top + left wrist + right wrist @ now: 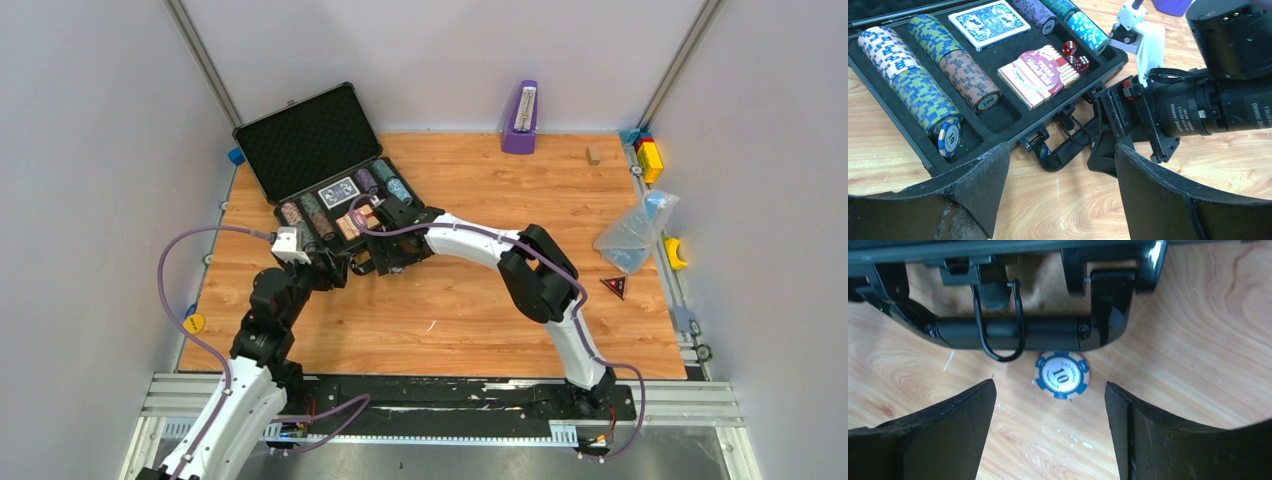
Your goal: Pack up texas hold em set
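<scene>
The dark briefcase (pixel 300 140) lies open at the back left, lid up. Its foam tray (pixel 998 112) holds striped chip rolls (pixel 923 95), a blue card deck (pixel 989 22), a red card deck (pixel 1038 74) and red dice (pixel 1075 55). One loose blue-and-white "10" chip (pixel 1062 374) lies flat on the wood just in front of the black handle (pixel 1013 332). My right gripper (pixel 1050 385) hovers open right over this chip, one finger on each side. My left gripper (pixel 1062 155) is open and empty above bare wood, just short of the handle (pixel 1058 157), close beside the right wrist (pixel 1198 110).
A purple metronome (pixel 519 118) stands at the back wall. Along the right edge are a small wooden block (pixel 594 154), coloured toy blocks (pixel 650 158), a clear plastic bag (pixel 635 232) and a dark red triangle (pixel 614 287). Both arms crowd the case's front edge.
</scene>
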{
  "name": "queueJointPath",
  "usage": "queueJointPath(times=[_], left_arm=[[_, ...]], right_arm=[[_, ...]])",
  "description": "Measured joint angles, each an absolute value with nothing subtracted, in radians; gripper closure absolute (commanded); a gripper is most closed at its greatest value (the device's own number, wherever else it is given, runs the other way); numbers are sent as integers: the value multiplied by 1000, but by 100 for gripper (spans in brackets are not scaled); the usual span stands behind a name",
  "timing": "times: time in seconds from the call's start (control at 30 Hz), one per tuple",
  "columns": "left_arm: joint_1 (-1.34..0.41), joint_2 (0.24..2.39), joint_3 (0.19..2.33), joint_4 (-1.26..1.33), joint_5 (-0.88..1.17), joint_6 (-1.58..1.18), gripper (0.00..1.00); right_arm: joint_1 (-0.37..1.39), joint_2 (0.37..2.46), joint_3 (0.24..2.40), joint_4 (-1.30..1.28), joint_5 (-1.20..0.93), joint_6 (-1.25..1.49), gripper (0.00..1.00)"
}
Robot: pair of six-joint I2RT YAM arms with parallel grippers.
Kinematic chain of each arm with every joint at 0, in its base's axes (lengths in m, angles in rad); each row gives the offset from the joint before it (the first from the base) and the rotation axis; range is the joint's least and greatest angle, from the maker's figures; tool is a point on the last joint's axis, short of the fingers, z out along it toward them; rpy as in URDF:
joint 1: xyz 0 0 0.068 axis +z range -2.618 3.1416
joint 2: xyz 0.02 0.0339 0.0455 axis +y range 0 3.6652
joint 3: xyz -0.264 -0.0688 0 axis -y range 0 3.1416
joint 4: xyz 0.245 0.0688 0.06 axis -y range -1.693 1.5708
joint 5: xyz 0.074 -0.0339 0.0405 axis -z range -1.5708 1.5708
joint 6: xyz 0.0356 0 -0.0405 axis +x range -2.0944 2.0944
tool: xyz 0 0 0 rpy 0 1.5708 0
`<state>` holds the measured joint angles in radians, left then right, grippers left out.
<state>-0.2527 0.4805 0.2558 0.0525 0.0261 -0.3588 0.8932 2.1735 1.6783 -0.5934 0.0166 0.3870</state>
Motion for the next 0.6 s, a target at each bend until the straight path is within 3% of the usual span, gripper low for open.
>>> queueJointPath(times=[0.13,0.4,0.6], left_arm=[[-253,480,256,52,27,-356,15],[-253,482,256,53,27,-357,14],[-253,482,256,53,25,-357,14]], right_arm=[[893,2210,1732,-614,24,386,30],[911,2259,1808,-680,118,368,35],[921,2275,1827,-706,175,334,62]])
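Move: The right hand's open fingers hang just over the last blue-and-white chip, which lies flat on the table about 2 cm ahead and 2 cm below. The case handle is some 4 cm ahead and 5 cm left. Inside the case, the red card box sits roughly 12 cm ahead and 8 cm left, the dice about 14 cm ahead and 3 cm left. From the left hand the chip is around 6 cm ahead, 10 cm right and 15 cm down. No clear grip yet, but the right fingertips come right up to either side of the chip: the hand eases forward about 2 cm and sinks roughly 1 cm just beside the case handle. The wrist tips some 10 degrees so the fingers lean less to the left, and the gap narrows from wide to about half open around the chip. ##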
